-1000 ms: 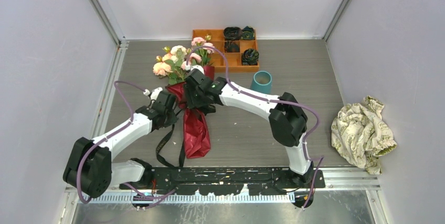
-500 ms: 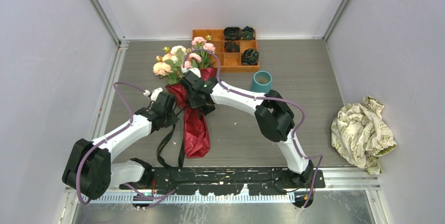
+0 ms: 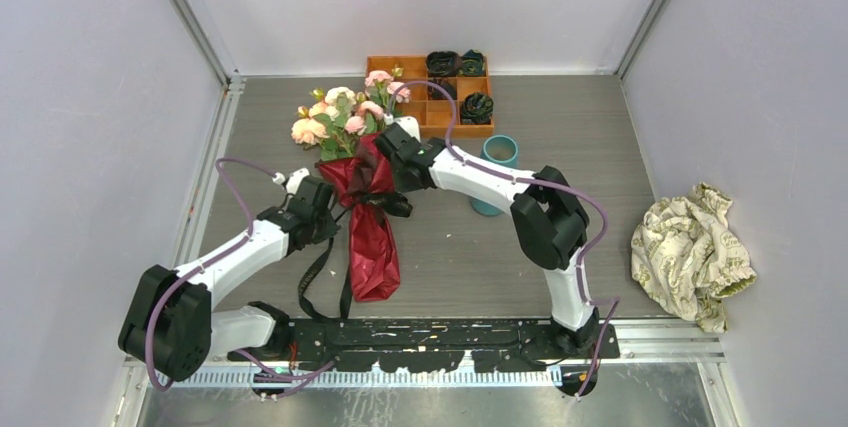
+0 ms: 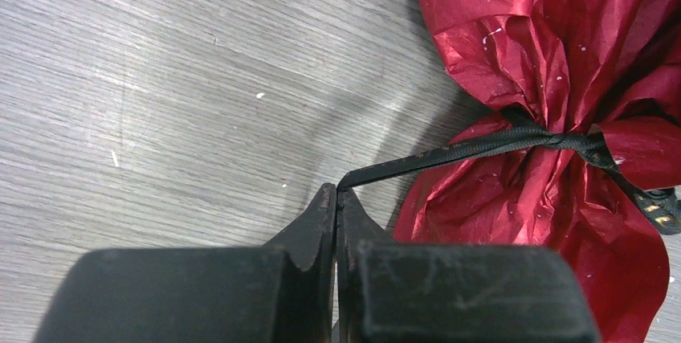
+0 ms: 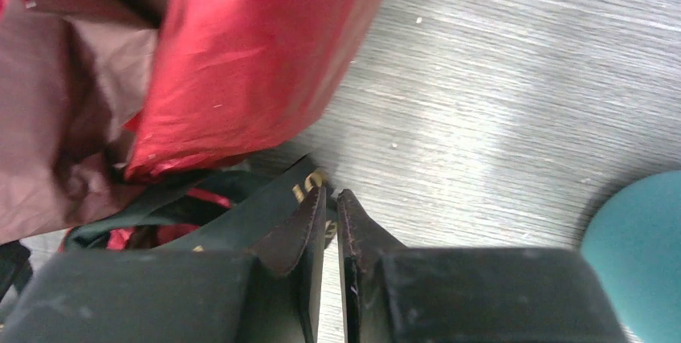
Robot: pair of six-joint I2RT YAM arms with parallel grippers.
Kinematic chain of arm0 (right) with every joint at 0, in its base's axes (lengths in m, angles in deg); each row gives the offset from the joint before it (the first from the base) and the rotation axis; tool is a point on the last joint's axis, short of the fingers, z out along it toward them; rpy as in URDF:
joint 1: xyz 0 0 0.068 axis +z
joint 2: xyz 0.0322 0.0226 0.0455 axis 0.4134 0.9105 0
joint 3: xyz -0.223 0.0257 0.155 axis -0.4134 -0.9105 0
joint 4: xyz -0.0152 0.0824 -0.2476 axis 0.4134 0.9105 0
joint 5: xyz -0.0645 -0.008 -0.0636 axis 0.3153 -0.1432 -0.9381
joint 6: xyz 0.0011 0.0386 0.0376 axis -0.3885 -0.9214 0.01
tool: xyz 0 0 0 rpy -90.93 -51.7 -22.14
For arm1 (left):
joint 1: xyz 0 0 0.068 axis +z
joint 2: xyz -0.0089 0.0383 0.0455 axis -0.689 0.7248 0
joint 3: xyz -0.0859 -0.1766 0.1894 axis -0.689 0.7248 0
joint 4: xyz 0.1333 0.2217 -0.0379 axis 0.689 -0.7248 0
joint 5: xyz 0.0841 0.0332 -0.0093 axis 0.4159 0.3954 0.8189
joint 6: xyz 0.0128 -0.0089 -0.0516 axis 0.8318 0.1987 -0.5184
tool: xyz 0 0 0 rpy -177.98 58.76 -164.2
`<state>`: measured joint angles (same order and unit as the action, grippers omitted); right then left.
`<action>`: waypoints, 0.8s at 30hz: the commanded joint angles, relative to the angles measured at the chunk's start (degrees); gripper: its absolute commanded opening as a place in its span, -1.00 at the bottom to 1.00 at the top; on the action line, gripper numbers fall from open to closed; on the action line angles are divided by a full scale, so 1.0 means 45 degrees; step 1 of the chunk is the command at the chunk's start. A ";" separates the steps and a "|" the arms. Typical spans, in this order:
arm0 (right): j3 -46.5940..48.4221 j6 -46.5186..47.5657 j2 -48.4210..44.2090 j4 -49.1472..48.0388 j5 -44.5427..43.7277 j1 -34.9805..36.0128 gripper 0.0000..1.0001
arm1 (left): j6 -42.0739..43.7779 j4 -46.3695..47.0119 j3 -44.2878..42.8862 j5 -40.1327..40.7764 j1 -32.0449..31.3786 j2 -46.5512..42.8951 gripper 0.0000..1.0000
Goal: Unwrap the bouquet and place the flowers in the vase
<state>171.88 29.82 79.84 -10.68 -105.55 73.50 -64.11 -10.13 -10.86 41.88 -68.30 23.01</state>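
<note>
The bouquet (image 3: 368, 217) lies mid-table in dark red wrapping (image 4: 546, 54), its pink and peach flowers (image 3: 335, 119) pointing to the far side. A black ribbon (image 4: 450, 150) is knotted round the wrap's waist. My left gripper (image 3: 333, 209) (image 4: 337, 198), left of the wrap, is shut on one ribbon strand, which runs taut to the knot. My right gripper (image 3: 393, 169) (image 5: 331, 197), at the wrap's right side, is slightly open beside a gold-lettered ribbon tail (image 5: 265, 214). The teal vase (image 3: 497, 152) (image 5: 638, 255) stands upright just right of it, partly hidden by the right forearm.
An orange compartment tray (image 3: 413, 65) with dark rosettes sits at the back centre. A crumpled beige patterned cloth (image 3: 690, 252) lies at the right edge. Loose ribbon tails (image 3: 310, 287) trail toward the near edge. Walls close in the table on three sides.
The right gripper has nearly closed and moved back and right toward the vase; its forearm now covers part of the vase. The left arm has held still.
</note>
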 commanded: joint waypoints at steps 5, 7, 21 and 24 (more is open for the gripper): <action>-0.0149 0.0017 -0.1452 -0.0271 -0.0258 0.0021 -0.36 | 0.0203 0.0323 0.0029 0.0108 0.0093 -0.0127 -1.00; -0.0133 0.0261 -0.1697 -0.0363 -0.0325 0.0315 -0.18 | 0.0223 0.0386 0.0006 -0.0004 0.0108 -0.0055 -1.00; 0.1859 0.0887 -0.0012 -0.0123 -0.0113 0.1945 0.07 | 0.0259 0.0177 0.0186 0.0046 0.0110 -0.0693 -0.94; 0.2511 0.1018 0.0648 0.0194 -0.0124 0.1940 0.06 | 0.0310 0.0295 0.0378 0.0032 0.0111 -0.1035 -0.93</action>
<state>178.72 33.16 79.16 -10.64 -106.06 82.88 -63.95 -10.09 -10.01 41.16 -68.17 21.33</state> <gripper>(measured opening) 0.536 0.032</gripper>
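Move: My right hand's next target is the black ribbon knot, about 7 cm to its left, some 3 cm back and 2 cm lower; the ribbon's short lettered tail lies at its fingertips. The flowers are roughly 14 cm ahead and 9 cm left of that hand, and the vase stands about 16 cm to its right, nearly level. From my left hand, which pinches the other ribbon end, the knot is about 5 cm ahead, 7 cm right and at nearly its own height. After edging about 1 cm farther right, I open my right fingers wide, let go of the lettered tail and rise some 5 cm while swinging about 8 cm left and a little back, over the knot, turning roughly 12 degrees counter-clockwise. I start to ease down again at the end, still clear of the ribbon. My left hand stays in place, keeping its pinch on the other ribbon end. ##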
